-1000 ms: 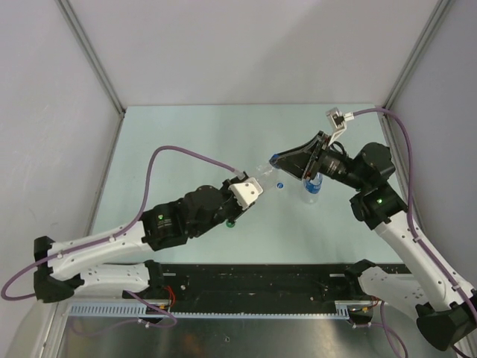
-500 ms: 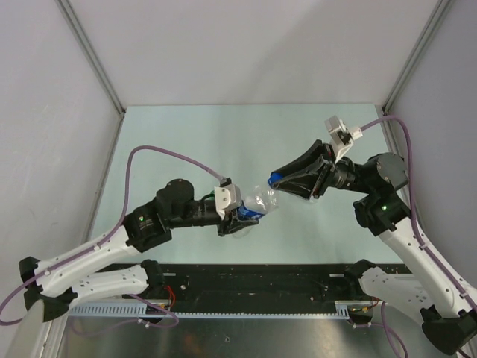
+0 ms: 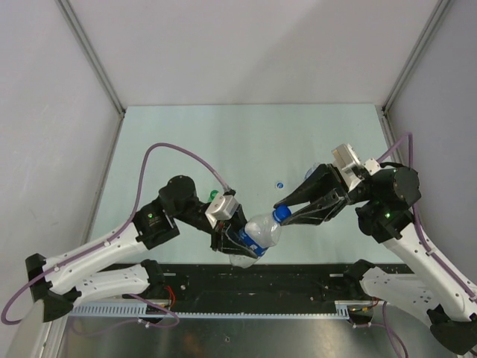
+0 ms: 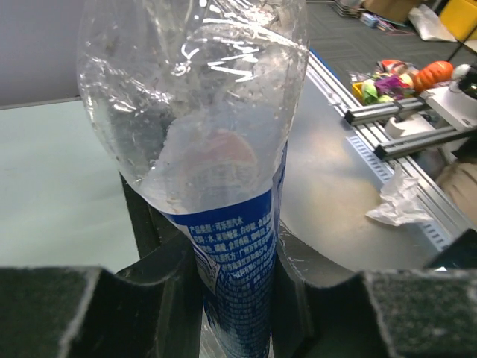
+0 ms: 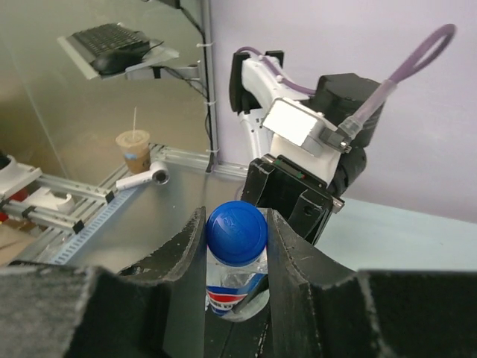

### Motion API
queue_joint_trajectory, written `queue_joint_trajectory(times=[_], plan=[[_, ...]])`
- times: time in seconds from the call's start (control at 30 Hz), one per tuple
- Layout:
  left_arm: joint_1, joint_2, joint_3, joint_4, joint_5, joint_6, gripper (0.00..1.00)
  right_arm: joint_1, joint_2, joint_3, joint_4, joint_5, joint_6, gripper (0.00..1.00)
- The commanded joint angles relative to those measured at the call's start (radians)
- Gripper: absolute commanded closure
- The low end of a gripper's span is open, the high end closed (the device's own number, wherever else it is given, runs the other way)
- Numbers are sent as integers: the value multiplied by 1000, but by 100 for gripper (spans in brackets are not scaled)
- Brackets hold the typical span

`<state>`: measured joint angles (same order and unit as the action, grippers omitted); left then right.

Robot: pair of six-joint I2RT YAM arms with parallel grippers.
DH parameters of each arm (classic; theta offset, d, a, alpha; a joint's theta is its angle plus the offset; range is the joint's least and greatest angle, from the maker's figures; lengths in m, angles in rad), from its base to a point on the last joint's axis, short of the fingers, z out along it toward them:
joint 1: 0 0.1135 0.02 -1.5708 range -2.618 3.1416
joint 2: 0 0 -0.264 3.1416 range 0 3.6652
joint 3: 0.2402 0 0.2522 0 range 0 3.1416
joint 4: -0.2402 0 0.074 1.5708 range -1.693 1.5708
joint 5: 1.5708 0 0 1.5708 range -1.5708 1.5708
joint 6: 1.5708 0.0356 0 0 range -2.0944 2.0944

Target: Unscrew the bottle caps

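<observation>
A clear bottle [image 3: 257, 233] with a blue label is held in the air near the table's front edge, tilted steeply between the two arms. My left gripper [image 3: 240, 240] is shut on its labelled body [image 4: 237, 276], one finger on each side. Its blue cap [image 3: 282, 215] points up and to the right, and my right gripper [image 3: 284, 215] is shut on that cap [image 5: 236, 230]. In the right wrist view my right gripper [image 5: 236, 242] has both pads against the cap's sides. A bit of green [image 3: 213, 195] shows behind the left wrist; what it is I cannot tell.
A small blue round piece [image 3: 279, 183] lies on the pale green table [image 3: 223, 142] beyond the held bottle. Something clear [image 3: 312, 172] peeks out behind the right gripper. Grey walls close the back and sides. A metal rail [image 3: 246, 307] runs along the near edge.
Both arms moved toward the near edge with the bottle between them. The left arm swung it from the table's middle to the front, and the right gripper followed, staying on the blue cap.
</observation>
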<state>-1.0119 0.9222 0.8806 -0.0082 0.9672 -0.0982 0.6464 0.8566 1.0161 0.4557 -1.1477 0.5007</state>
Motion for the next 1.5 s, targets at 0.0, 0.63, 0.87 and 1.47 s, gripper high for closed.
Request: queue_joint_trajectory(times=[0.0,0.63,0.87,1.47], plan=[[-13,-37,64,222,246,-4,100,3,17,6,-10,-67,-82,100],[34,-106,6,27,-222,118,100,-1,-41,5,-161,232,-166,2],[35,-102,-1,-61,-568,170,100,-4,-70,4,-238,392,-189,1],[-211,68,121,-250,-1467,316,100,-32,17,7,-306,726,-19,1]])
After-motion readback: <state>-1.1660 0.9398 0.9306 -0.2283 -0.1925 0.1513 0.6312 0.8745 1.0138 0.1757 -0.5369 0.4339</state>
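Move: My right fingers already grip the blue cap, right at their pads. From my left hand, still clamped on the bottle, that cap lies about 5 cm ahead, 8 cm right and 12 cm above. On the table some 45 cm below my right hand, a loose cap sits roughly 30 cm ahead and 4 cm right; a second blue bottle stands about 26 cm ahead, 16 cm right and 35 cm lower. The green bottle is some 25 cm ahead of my left hand, 12 cm left and 22 cm below. After a brief hold I spread my right fingers wide, letting go of the cap, and carry them forward about 12 cm alongside it, swinging clockwise some 35 degrees and tipping down. My left hand keeps the bottle, rises slightly, then sweeps forward about 15 cm and sinks, turning counter-clockwise some 55 degrees, so the cap stays between my open right fingers. ##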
